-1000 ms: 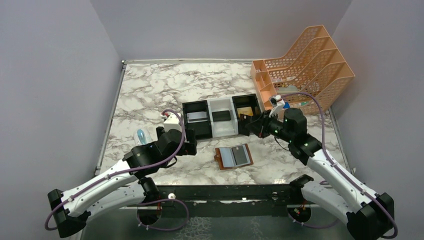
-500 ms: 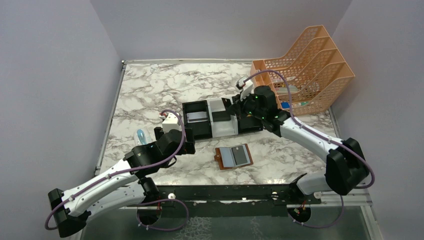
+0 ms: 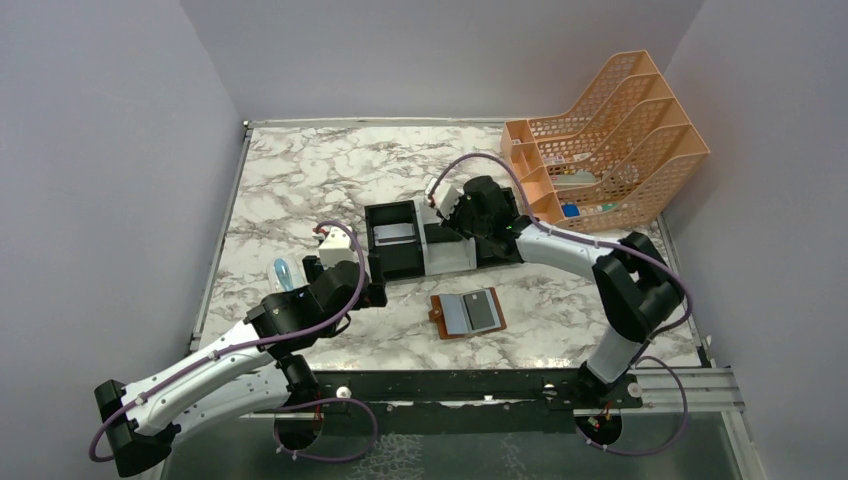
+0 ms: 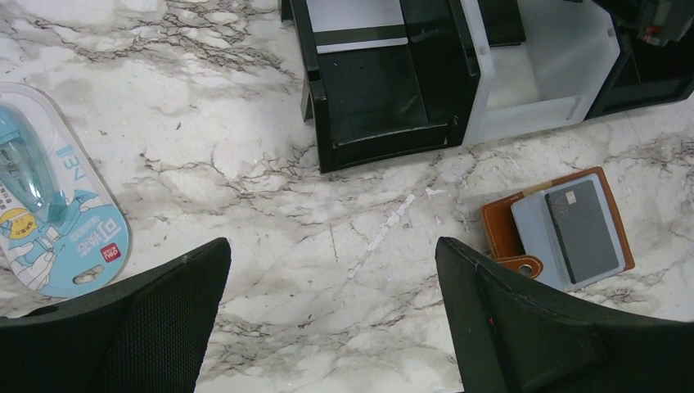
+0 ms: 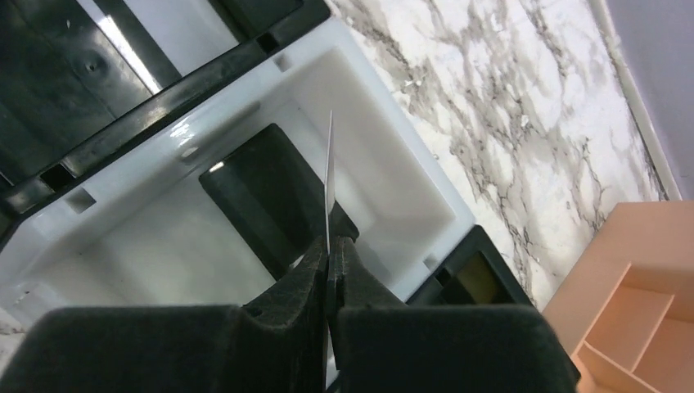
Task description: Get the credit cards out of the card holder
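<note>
The brown card holder [image 3: 468, 313] lies open on the marble, with a dark grey credit card [image 3: 484, 311] in its pale blue right pocket; the left wrist view shows the card holder [image 4: 501, 225] and that card [image 4: 581, 231] at right. My left gripper [image 3: 374, 282] [image 4: 333, 250] hovers open over bare marble to the holder's left, empty. My right gripper [image 3: 446, 212] [image 5: 330, 246] is shut on a thin credit card [image 5: 329, 176], seen edge-on, above the tray's white middle compartment [image 5: 385, 176]. I cannot tell the held card's colour.
The black-and-white three-compartment tray [image 3: 380, 262] holds a flat black card [image 5: 266, 196] in the middle, a pale card [image 3: 393, 233] on the left and something gold-tan [image 5: 477, 282] on the right. An orange file rack [image 3: 610, 120] stands back right. A blue packaged item [image 4: 49, 213] lies left.
My right arm has swung left and stretched out, from beside the tray's right compartment to above its middle one, staying shut. The left arm has only crept slightly left.
</note>
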Robot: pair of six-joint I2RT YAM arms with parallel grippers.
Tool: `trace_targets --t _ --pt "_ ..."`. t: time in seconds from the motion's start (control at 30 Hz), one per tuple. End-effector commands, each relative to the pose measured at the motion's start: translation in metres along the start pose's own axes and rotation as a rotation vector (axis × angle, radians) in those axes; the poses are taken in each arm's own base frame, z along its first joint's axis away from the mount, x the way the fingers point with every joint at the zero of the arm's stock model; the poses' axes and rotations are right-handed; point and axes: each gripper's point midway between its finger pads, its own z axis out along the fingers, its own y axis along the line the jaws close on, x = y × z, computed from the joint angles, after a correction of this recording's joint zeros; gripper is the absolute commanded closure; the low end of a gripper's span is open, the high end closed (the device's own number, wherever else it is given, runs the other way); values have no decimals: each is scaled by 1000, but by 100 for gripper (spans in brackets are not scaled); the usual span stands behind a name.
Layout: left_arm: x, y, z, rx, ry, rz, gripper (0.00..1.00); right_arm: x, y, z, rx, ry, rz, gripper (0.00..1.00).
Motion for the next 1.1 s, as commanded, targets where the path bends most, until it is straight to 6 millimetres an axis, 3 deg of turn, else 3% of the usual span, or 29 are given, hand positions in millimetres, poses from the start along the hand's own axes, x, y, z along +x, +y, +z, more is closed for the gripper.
trace_targets --t 0.0,0.3,0.53,0.63,0.7,0.8,0.93,1.07 --pt "-1 10 1 -50 -19 3 1 15 -7 18 45 78 -162 99" --pt "-2 13 0 -64 -23 2 1 25 -5 31 53 123 -268 96" --pt "-2 13 1 -67 -21 4 1 47 15 35 -44 194 -297 89" --pt "-2 13 1 -69 -19 6 1 49 22 34 -90 203 -297 82" --pt "-2 13 1 -69 -19 6 1 49 28 33 -124 195 -314 71" --pt "-1 13 1 -71 -17 9 1 51 31 29 -145 200 -319 69" --pt "-1 13 1 -70 -17 10 1 46 28 25 -128 198 -297 68" --pt "-2 13 1 -69 -17 9 1 21 15 21 -43 155 -117 67"
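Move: The right hand holds a card above the tray's white middle compartment, whose middle lies about 2 cm back, 1 cm left and 8 cm below. The left black compartment is some 12 cm left and 3 cm back, the right one 9 cm right and 1 cm back. The card holder lies about 19 cm back and 4 cm right. From the left hand, the white compartment is some 9 cm ahead and 20 cm right. Right hand sinks about 7 cm into the white compartment, rolls left side down some 20 degrees, and partly opens, releasing the card. ##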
